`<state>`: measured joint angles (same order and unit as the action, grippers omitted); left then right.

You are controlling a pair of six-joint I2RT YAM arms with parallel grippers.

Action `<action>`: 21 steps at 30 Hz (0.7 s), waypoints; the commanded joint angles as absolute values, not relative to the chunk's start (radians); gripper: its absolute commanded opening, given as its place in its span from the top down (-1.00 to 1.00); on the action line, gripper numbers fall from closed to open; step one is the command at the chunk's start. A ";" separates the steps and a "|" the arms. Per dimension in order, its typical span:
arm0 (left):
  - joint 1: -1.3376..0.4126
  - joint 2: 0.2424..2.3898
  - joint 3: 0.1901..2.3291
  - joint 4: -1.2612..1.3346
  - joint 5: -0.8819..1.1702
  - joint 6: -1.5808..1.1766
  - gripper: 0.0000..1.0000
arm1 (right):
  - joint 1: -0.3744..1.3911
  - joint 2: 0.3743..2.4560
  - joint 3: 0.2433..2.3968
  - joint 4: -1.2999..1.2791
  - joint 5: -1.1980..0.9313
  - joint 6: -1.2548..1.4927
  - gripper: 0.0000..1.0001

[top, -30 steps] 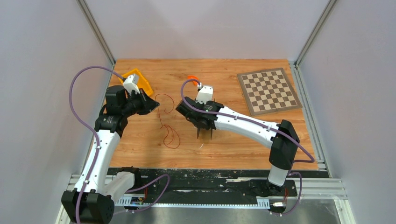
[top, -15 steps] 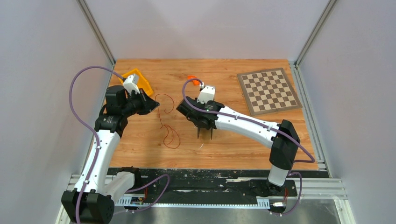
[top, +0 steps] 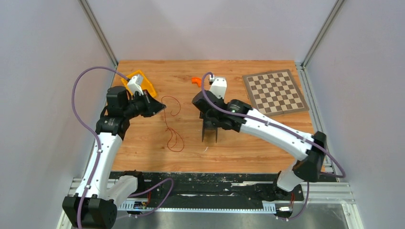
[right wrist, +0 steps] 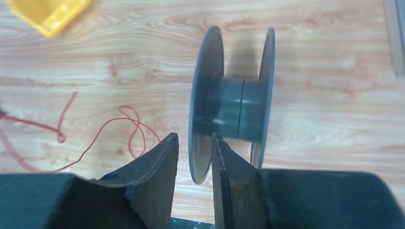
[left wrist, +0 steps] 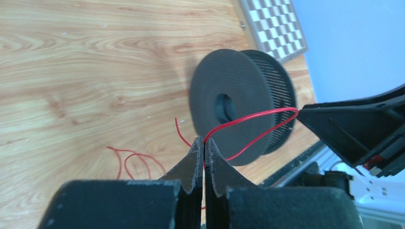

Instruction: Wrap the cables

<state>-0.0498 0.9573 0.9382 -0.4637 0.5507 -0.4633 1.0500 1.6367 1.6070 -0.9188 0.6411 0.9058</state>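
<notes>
The cable is a thin red wire (top: 175,141) lying in loose loops on the wooden table. My left gripper (top: 161,109) is shut on its upper end. In the left wrist view the wire (left wrist: 248,117) arcs out from the closed tips of the left gripper (left wrist: 204,140) in front of a dark grey spool (left wrist: 229,95). The spool (top: 209,135) stands on its rims under my right gripper (top: 209,126). In the right wrist view the right gripper (right wrist: 195,138) straddles the left flange of the spool (right wrist: 234,112), with a gap on the left side. Wire loops (right wrist: 133,129) lie to the left.
A yellow bin (top: 143,82) sits at the back left behind the left gripper and shows in the right wrist view (right wrist: 47,14). A small orange piece (top: 196,80) lies behind the right wrist. A chessboard (top: 274,93) lies at the back right.
The right arm's elbow has swung right and toward the near edge, and its wrist has turned, with the fingers staying over the spool. The left arm and the wire have barely moved.
</notes>
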 commanded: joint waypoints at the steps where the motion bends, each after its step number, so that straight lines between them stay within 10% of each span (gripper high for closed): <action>1: -0.046 0.943 1.024 -0.451 0.746 -0.506 1.00 | 1.045 1.447 1.565 -0.704 0.547 0.469 0.36; 15: -0.068 0.879 0.985 -0.353 1.057 -0.648 1.00 | 1.049 0.968 1.068 -0.126 -0.443 -0.503 -0.05; 21: -0.080 0.884 0.992 -0.426 1.073 -0.597 1.00 | 1.076 0.961 1.018 -0.045 -0.518 -0.778 -0.08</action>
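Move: The red cable's loose loop, by the left gripper that holds it, lies about 13 cm left of the right hand, 2 cm farther out and at nearly its height; from the left hand it is some 4 cm to the right and 1 cm ahead. The upright spool sits some 12 cm below the right hand, 3 cm to its right and level fore-and-aft. The heaped cable on the table is about 13 cm left of the right hand, 6 cm back and 22 cm down. Lift the right gripper off above the standing spool and bring it back and up, about 13 cm each way, swinging its fingers counter-clockwise and up until they point left, nearly level, facing the cable; open them wider on the way. Meanwhile carry the pinched cable back, up and right with the left gripper, clear above the table, turning it some 25 degrees clockwise with the fingers still shut. ##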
